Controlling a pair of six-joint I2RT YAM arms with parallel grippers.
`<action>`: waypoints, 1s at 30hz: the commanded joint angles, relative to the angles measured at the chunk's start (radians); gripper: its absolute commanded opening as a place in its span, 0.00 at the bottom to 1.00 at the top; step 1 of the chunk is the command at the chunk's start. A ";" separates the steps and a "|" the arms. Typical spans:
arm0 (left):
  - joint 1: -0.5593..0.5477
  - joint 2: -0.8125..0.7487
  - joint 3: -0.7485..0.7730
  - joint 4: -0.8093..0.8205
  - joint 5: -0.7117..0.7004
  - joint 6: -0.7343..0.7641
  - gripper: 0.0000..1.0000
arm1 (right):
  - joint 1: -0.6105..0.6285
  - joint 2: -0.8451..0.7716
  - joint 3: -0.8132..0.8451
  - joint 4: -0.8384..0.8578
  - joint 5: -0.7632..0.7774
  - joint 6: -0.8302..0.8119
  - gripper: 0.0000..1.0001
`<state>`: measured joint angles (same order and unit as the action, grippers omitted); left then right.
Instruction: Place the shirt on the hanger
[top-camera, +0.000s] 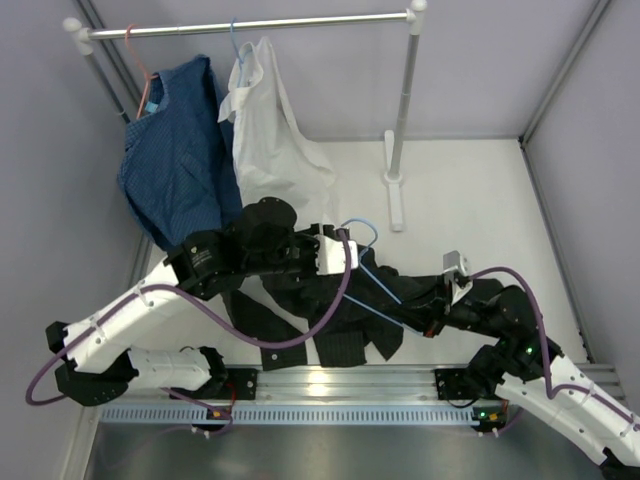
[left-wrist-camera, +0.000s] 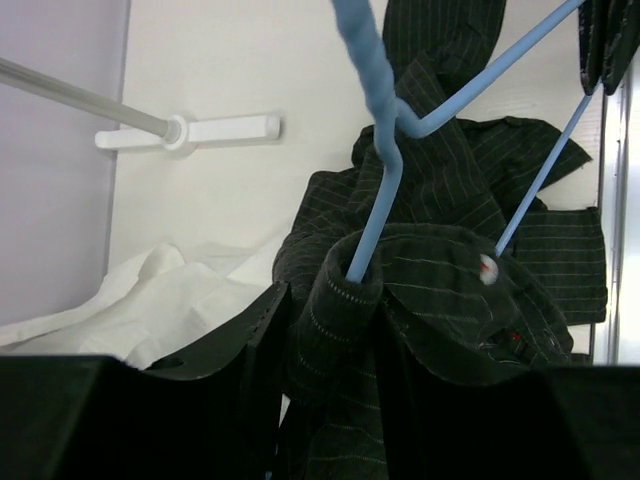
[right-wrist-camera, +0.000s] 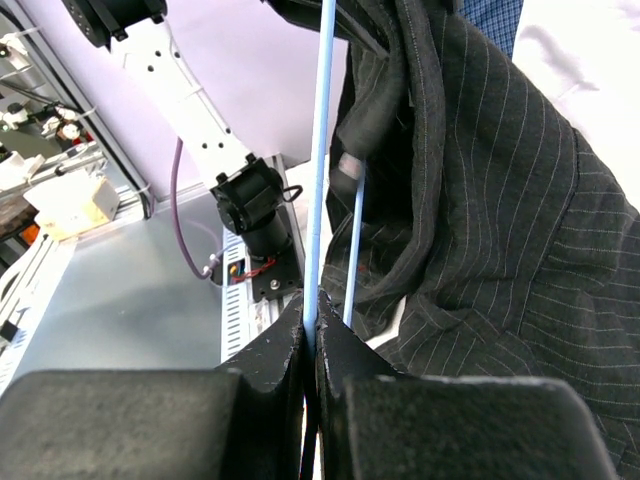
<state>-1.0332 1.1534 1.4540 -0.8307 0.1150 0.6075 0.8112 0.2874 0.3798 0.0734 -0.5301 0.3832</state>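
The black pinstriped shirt (top-camera: 340, 335) hangs bunched between my two arms above the table's front. The light-blue wire hanger (top-camera: 375, 280) runs through it, hook up near my left gripper (top-camera: 345, 250). In the left wrist view the hanger (left-wrist-camera: 385, 190) goes down into the rolled collar of the shirt (left-wrist-camera: 450, 220), and my left gripper (left-wrist-camera: 333, 310) is closing on that collar fabric. My right gripper (top-camera: 428, 322) is shut on the hanger's lower wire. In the right wrist view that wire (right-wrist-camera: 322, 150) is pinched in the gripper (right-wrist-camera: 311, 305), with the shirt (right-wrist-camera: 480, 200) draped to its right.
A clothes rack (top-camera: 250, 25) stands at the back, its post and foot (top-camera: 395, 190) at the right. A blue shirt (top-camera: 175, 160) on a pink hanger (top-camera: 140, 60) and a white shirt (top-camera: 270, 130) on a blue hanger (top-camera: 235, 45) hang there, close behind my left arm.
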 joint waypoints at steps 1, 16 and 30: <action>0.002 0.012 0.022 0.035 0.080 0.017 0.41 | 0.014 -0.010 0.051 0.065 -0.033 -0.029 0.00; 0.004 -0.014 0.049 0.036 0.303 -0.031 0.06 | 0.016 -0.001 0.068 0.077 -0.037 -0.032 0.00; 0.002 0.006 0.057 0.058 0.396 -0.075 0.14 | 0.016 0.068 0.103 0.126 -0.085 -0.017 0.00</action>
<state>-1.0195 1.1522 1.4845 -0.8539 0.4068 0.5659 0.8112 0.3374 0.4274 0.0761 -0.6220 0.3637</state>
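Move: Between the left hand's half-open fingers, only about 1 cm right of its point and 1 cm below, is the black shirt's bunched neckline with one hanger arm run into it. The hanger's neck stands about 4 cm to the right, level in reach and 1 cm up. The hook is some 4 cm ahead, 5 cm right and 4 cm above. For the right hand, already gripping the hanger's other end, that neckline lies about 13 cm left, 9 cm farther out and 6 cm higher. Closing on the bunched neckline around the hanger arm, the left fingers pinch it while the hand sinks slightly and shifts a little right. The left hand then draws cloth and hanger back about 5 cm towards the bases, rising late and turning clockwise some 15 degrees. The shut right hand keeps its hold on the hanger's end, easing only about 1 cm back and up. ##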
